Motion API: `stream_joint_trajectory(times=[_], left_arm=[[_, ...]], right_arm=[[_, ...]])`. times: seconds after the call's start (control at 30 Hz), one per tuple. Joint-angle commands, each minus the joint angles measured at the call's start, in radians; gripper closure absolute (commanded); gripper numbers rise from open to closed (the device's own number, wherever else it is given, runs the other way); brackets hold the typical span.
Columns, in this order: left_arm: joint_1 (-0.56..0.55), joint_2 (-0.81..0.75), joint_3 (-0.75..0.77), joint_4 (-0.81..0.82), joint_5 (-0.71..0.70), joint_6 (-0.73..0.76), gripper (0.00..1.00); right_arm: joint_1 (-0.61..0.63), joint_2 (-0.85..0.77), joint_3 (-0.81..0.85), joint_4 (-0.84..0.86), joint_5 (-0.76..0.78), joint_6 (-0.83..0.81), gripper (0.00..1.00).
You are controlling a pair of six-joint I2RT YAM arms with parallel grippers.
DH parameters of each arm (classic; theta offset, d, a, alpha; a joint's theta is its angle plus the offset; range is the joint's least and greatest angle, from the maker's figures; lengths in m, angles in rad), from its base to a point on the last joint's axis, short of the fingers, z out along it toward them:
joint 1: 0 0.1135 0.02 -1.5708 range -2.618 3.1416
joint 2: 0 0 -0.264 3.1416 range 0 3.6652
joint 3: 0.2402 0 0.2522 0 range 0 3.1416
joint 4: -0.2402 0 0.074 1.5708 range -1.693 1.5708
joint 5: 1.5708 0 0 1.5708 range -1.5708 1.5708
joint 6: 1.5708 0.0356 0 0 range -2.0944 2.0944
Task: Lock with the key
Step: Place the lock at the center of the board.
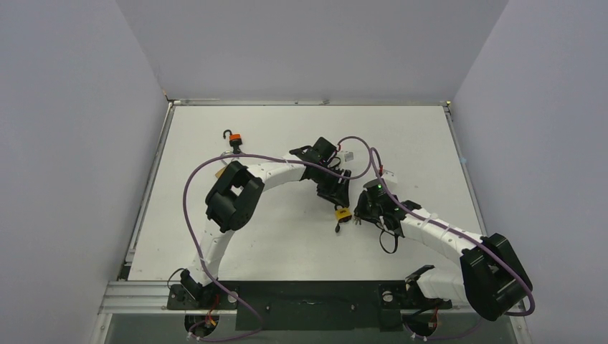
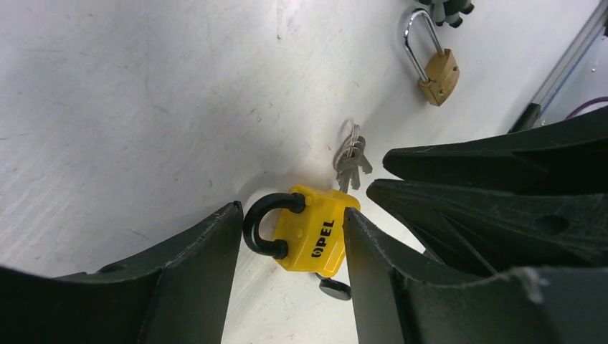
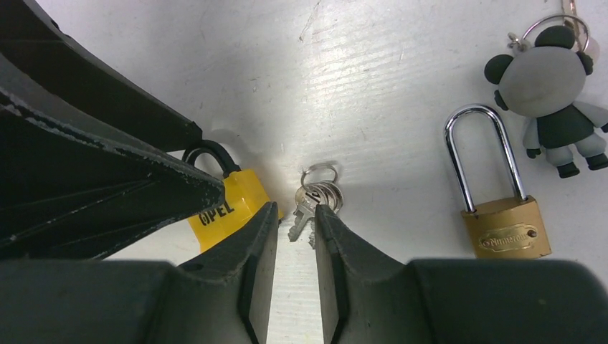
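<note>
A yellow padlock (image 2: 320, 231) with a black shackle lies flat on the white table, also seen as the yellow padlock (image 1: 343, 213) from above. A black key head (image 2: 335, 288) pokes out from its underside. My left gripper (image 2: 294, 211) is open and straddles the lock: the shackle is clear of one finger, and the body sits against the other. My right gripper (image 3: 296, 209) stands slightly open with nothing between its fingers. Its tips are beside the padlock (image 3: 229, 204) and just short of a bunch of silver keys (image 3: 315, 197).
A brass padlock (image 3: 505, 226) with a long steel shackle lies to the right of the keys, and a panda keychain (image 3: 551, 89) lies beyond it. An orange padlock with a black shackle (image 1: 234, 140) sits at the table's far left. The two grippers crowd each other.
</note>
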Motion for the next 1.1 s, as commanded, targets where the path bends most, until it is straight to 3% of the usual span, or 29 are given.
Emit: stream_joint_trajectory(times=[0.0, 0.23, 0.4, 0.53, 0.7, 0.77, 0.9, 1.07], left_arm=[[0.012, -0.044, 0.053, 0.003, -0.077, 0.017, 0.48], [0.052, -0.188, -0.026, 0.037, -0.277, -0.001, 0.47], [0.096, -0.315, -0.086, 0.038, -0.419, -0.02, 0.47], [0.148, -0.417, -0.146, 0.009, -0.552, -0.078, 0.46], [0.228, -0.514, -0.203, -0.08, -0.8, -0.153, 0.46], [0.288, -0.534, -0.224, -0.111, -0.839, -0.171, 0.46], [0.414, -0.58, -0.295, -0.121, -0.883, -0.178, 0.47], [0.586, -0.597, -0.398, -0.096, -0.84, -0.238, 0.46]], right_arm=[[-0.006, 0.003, 0.042, 0.054, 0.014, -0.012, 0.75], [-0.007, -0.035, 0.061, 0.048, 0.0, -0.029, 0.64], [-0.005, -0.072, 0.086, 0.025, -0.001, -0.045, 0.39], [-0.004, -0.083, 0.102, 0.014, -0.007, -0.055, 0.29], [0.0, -0.082, 0.118, 0.013, -0.018, -0.063, 0.27], [0.001, -0.079, 0.123, 0.017, -0.022, -0.062, 0.27], [0.004, -0.075, 0.127, 0.024, -0.03, -0.061, 0.27], [0.007, -0.068, 0.122, 0.043, -0.055, -0.062, 0.26]])
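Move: The big brass lock lies far to the left hand's left, about 37 cm, and some 14 cm ahead, roughly 2 cm lower. The orange lock lies about 14 cm farther out beyond it. The yellow lock is right by the left fingertips, 2 cm back and 1 cm right. The right hand has the small keys just under its tips and the yellow lock 4 cm left, 1 cm ahead; the big brass lock is about 42 cm left, 16 cm ahead. Nothing new is touched: the left hand leaves the yellow lock half open and sweeps about 33 cm left and 13 cm forward towards the big brass lock, rising some 12 cm and then starting to sink, while swinging counter-clockwise some 60 degrees until its fingers point forward and down. The right hand spreads its fingers and backs off the small keys, about 5 cm up and slightly forward-left. ##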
